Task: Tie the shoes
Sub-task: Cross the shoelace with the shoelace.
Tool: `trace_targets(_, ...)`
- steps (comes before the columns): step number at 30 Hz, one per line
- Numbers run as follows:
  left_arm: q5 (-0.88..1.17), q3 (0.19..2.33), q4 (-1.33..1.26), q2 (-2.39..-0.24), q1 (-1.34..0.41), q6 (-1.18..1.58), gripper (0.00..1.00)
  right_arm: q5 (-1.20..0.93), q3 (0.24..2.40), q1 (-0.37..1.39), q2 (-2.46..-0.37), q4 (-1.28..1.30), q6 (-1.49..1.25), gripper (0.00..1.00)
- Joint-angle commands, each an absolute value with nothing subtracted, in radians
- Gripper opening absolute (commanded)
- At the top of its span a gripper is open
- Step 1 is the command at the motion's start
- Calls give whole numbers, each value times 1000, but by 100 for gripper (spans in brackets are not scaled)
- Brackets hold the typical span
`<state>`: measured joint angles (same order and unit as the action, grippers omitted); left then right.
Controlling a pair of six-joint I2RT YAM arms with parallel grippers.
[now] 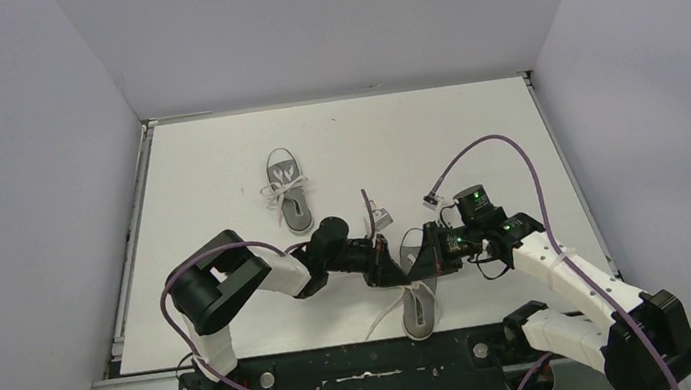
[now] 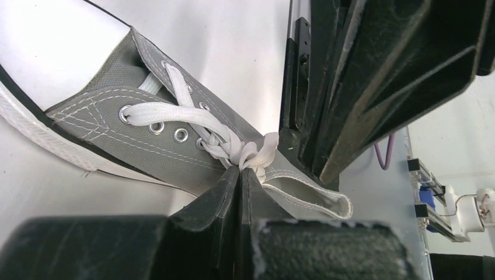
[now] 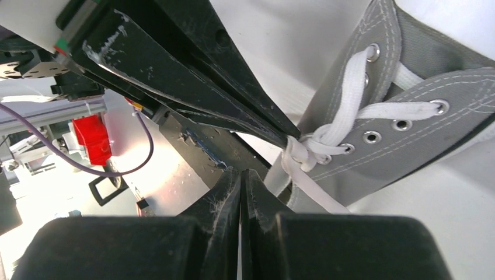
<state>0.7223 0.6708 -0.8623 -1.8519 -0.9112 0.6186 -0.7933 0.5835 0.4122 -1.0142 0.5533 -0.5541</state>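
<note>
The near grey shoe (image 1: 420,306) lies heel toward the table's front edge, between both grippers. My left gripper (image 2: 241,169) is shut, its tips pinching the bunched white lace (image 2: 251,153) at the crossing above the eyelets of that shoe (image 2: 117,125). My right gripper (image 3: 241,172) is shut with nothing between its tips, just left of the shoe (image 3: 408,146); a lace strand (image 3: 315,195) runs past its right finger. The left gripper's fingers (image 3: 175,87) reach the lace crossing (image 3: 303,146) from the upper left. The far shoe (image 1: 289,194) lies apart, its lace bunched over the tongue.
A small loose connector on a purple cable (image 1: 380,217) lies just beyond the grippers. The right arm's purple cable (image 1: 491,141) arcs over the table (image 1: 216,162). White walls enclose the left, back and right; a black rail (image 1: 344,369) runs along the front.
</note>
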Motion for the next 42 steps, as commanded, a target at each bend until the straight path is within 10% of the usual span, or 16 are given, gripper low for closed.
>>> trace_targets(1, 674, 717, -809, -1801, -922, 548, 1, -804, 613, 416, -988, 510, -569, 0)
trace_targets(15, 717, 663, -895, -1718, -954, 462, 0, -754, 669, 365, -1087, 598, -481, 30)
trace_targets(42, 757, 661, -883, -1721, -928, 408, 0, -901, 596, 328, -1190, 537, -443, 32)
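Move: Right at the left hand's shut fingertips, which pinch the lace, sits the knot of laces, about 1 cm to the right and 1 cm down. From the right hand the knot lies some 2 cm ahead and 4 cm below, level sideways. The white toe cap is roughly 9 cm ahead of the knot and 2 cm right of it, 3 cm lower; the shoe's opening is about 6 cm behind the knot, 1 cm right of it and 1 cm lower. Opening to about a third, the right hand sinks some 1.5 cm and eases about 1 cm forward overall, bringing its fingers astride the lace at the left fingertips. The left hand stays shut on the lace, rises and draws back to meet it, ending about 2 cm higher and 1.5 cm back, rolling some 10 degrees about its fingers. ##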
